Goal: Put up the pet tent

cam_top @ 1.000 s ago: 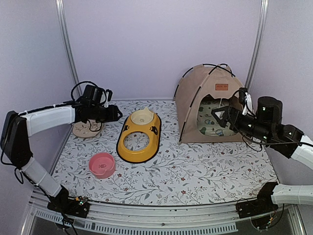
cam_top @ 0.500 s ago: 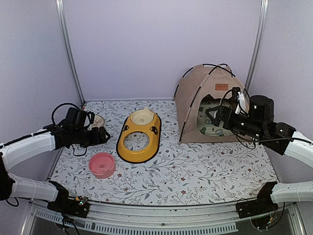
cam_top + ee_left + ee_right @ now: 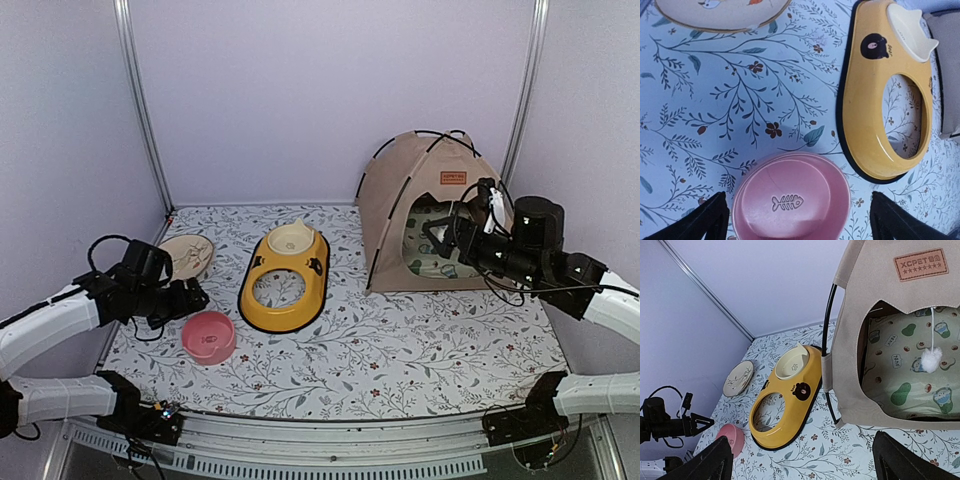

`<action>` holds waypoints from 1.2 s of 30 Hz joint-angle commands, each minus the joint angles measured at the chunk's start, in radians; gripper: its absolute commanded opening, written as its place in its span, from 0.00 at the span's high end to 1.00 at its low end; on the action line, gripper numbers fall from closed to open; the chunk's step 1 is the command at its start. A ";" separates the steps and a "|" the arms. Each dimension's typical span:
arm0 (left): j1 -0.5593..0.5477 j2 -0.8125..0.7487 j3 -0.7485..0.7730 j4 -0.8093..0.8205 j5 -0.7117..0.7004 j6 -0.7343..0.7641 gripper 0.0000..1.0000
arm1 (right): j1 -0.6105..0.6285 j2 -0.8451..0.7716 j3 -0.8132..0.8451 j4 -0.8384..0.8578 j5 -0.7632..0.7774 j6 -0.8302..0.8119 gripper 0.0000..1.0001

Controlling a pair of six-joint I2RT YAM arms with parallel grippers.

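The pet tent (image 3: 425,205) stands upright at the back right, tan fabric with black crossing poles and a brown label. Its doorway faces the front, and a cream mat with green prints (image 3: 910,365) lies inside. A white pompom (image 3: 931,359) hangs in the doorway. My right gripper (image 3: 437,235) hovers open just in front of the doorway, holding nothing; in its wrist view it (image 3: 802,440) looks past the tent (image 3: 875,315). My left gripper (image 3: 195,295) is open at the near left, low over a pink bowl (image 3: 792,200) that lies between its fingers (image 3: 715,220).
A yellow double-bowl feeder (image 3: 285,278) lies in the middle with a cream bowl in its far hole. A cream plate (image 3: 186,255) rests at the far left. The pink bowl (image 3: 208,336) sits near the front left. Walls and metal posts enclose the floral mat.
My left gripper has opened wide and drawn back and down from the cream plate to the pink bowl. The right gripper has edged closer to the tent doorway.
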 commanded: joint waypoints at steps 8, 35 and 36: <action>-0.007 -0.089 -0.217 0.017 -0.066 -0.306 0.14 | 0.000 -0.033 -0.041 0.050 0.006 -0.002 0.01; -0.030 0.073 -0.199 0.130 -0.121 -0.259 0.79 | 0.000 -0.058 -0.061 0.034 0.010 -0.006 0.01; -0.030 0.079 -0.195 0.133 -0.127 -0.253 0.82 | 0.001 -0.059 -0.062 0.032 0.010 -0.004 0.01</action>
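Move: The pink bowl lies almost under the left gripper: its middle is about 3 cm back, 2 cm to the right and 9 cm below. The yellow feeder stand is some 12 cm ahead and 17 cm right of the left gripper, and the round plate about 20 cm ahead and 7 cm left; both lie roughly 10 cm lower. From the right gripper the bowl is around 44 cm left, 5 cm back and 27 cm below. Bring the left gripper down about 8 cm, at first drawing it back and a little left towards the pink bowl's left rim, while turning it some 15 degrees counter-clockwise and steepening the fingers. With the bowl's side wall between the fingers, close steadily from wide open to about a fifth, easing about a centimetre forward as they narrow on the rim. ##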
